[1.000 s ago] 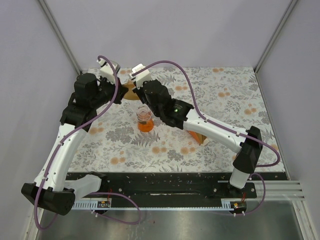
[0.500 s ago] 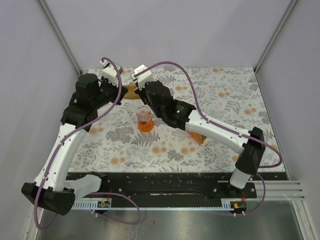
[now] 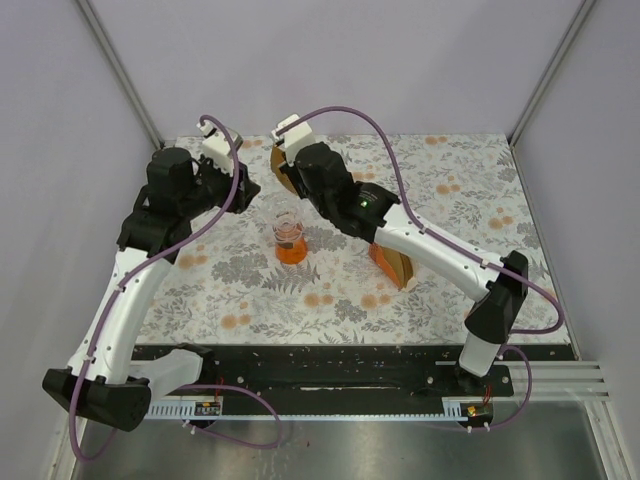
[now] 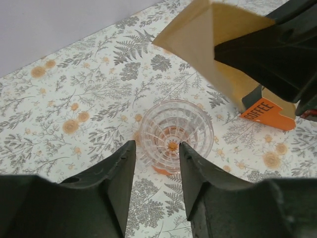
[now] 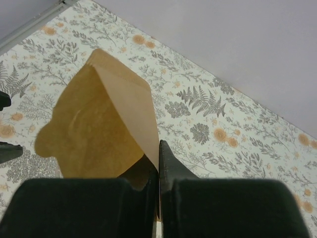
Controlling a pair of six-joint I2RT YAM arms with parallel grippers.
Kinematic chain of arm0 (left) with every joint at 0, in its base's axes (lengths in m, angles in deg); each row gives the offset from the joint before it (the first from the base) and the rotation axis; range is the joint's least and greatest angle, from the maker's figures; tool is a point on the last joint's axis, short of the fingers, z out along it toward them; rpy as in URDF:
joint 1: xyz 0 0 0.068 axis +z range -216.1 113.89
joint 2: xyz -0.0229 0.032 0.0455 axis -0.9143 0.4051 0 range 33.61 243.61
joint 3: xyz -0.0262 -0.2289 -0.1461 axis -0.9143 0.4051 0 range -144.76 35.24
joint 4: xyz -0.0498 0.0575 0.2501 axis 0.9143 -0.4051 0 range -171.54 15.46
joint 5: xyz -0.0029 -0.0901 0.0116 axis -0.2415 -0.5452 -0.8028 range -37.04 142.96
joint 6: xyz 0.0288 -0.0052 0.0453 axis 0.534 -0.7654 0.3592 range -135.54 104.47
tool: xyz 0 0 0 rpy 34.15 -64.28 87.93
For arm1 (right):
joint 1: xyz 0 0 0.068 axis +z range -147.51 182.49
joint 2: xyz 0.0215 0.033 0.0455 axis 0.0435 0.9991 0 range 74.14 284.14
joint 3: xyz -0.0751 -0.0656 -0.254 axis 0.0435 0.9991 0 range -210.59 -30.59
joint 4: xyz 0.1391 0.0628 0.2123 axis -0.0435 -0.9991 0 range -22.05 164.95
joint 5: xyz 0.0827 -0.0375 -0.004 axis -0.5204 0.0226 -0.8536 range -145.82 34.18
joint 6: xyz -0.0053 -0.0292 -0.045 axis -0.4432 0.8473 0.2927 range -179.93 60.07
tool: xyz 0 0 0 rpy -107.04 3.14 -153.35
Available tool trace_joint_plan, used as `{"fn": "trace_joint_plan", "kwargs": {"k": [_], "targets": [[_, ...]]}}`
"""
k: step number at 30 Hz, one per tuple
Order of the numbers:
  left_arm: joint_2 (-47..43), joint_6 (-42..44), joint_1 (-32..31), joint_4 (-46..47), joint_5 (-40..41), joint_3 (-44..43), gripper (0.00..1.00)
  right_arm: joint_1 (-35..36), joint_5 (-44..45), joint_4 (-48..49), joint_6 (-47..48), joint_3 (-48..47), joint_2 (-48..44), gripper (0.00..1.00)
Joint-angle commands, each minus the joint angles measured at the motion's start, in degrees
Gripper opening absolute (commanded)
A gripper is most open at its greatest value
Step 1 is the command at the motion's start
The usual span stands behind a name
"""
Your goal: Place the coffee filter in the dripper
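The coffee filter (image 5: 99,124), a light-brown paper cone, hangs in the air with one edge pinched in my right gripper (image 5: 158,148), which is shut on it. From the top view the coffee filter (image 3: 279,163) and right gripper (image 3: 287,172) sit behind the dripper (image 3: 290,240). The dripper (image 4: 176,136), clear with an orange base, stands upright and empty on the floral cloth. My left gripper (image 4: 156,145) is open above it with nothing between its fingers, and the filter (image 4: 213,44) hangs up to its right. In the top view the left gripper (image 3: 245,190) is left of the filter.
A beige wedge-shaped holder (image 3: 395,262) with an orange "COFFEE" base (image 4: 265,110) stands right of the dripper, under the right forearm. Grey walls close the back and sides. The black base rail (image 3: 330,365) runs along the near edge.
My left gripper has opened and let go of the filter. The right gripper, still shut on the filter, has carried it a little to the right, away from the left gripper.
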Motion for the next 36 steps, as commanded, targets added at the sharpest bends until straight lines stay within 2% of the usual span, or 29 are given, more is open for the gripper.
{"fn": "trace_joint_plan", "kwargs": {"k": [1, 7, 13, 17, 21, 26, 36], "targets": [[-1.43, -1.39, 0.46, -1.31, -3.58, -4.68, 0.49, 0.08, -0.93, -6.95, -2.23, -6.23, 2.12, 0.00], [-2.22, -3.06, 2.39, -4.21, -4.90, -8.90, 0.59, -1.76, -5.94, -20.64, -6.62, -16.60, 7.03, 0.00], [-2.40, -8.41, 4.68, -4.05, -3.67, -8.56, 0.64, -2.02, -10.60, -40.32, -9.96, -37.93, 17.49, 0.00], [-2.40, -12.63, 5.56, -3.17, -2.18, -6.80, 0.67, -2.29, -13.15, -50.10, -10.84, -50.78, 23.74, 0.00], [-1.97, -17.20, 6.09, -1.41, -3.40, -3.64, 0.69, -2.82, -15.70, -51.96, -11.55, -51.16, 24.27, 0.00], [-1.88, -22.65, 6.17, 2.02, -7.96, 0.58, 0.82, -2.90, -18.69, -53.01, -12.69, -50.28, 24.10, 0.00], [1.02, -25.29, 6.17, 4.57, -11.23, 2.16, 0.82, -3.26, -21.15, -55.04, -12.78, -52.21, 28.58, 0.00]]}}
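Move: The right hand already pinches the filter; the dripper's middle lies some 24 cm below it, about 4 cm farther forward and 4 cm to its left. The orange coffee box is roughly 21 cm to the right hand's right, 3 cm back and 29 cm down. From the empty left hand, the dripper is about 7 cm ahead, 6 cm to the right and 24 cm down. Right hand sinks 6 cm and back, tipping its filter down towards the dripper; left rises, sinks, opens wider. ##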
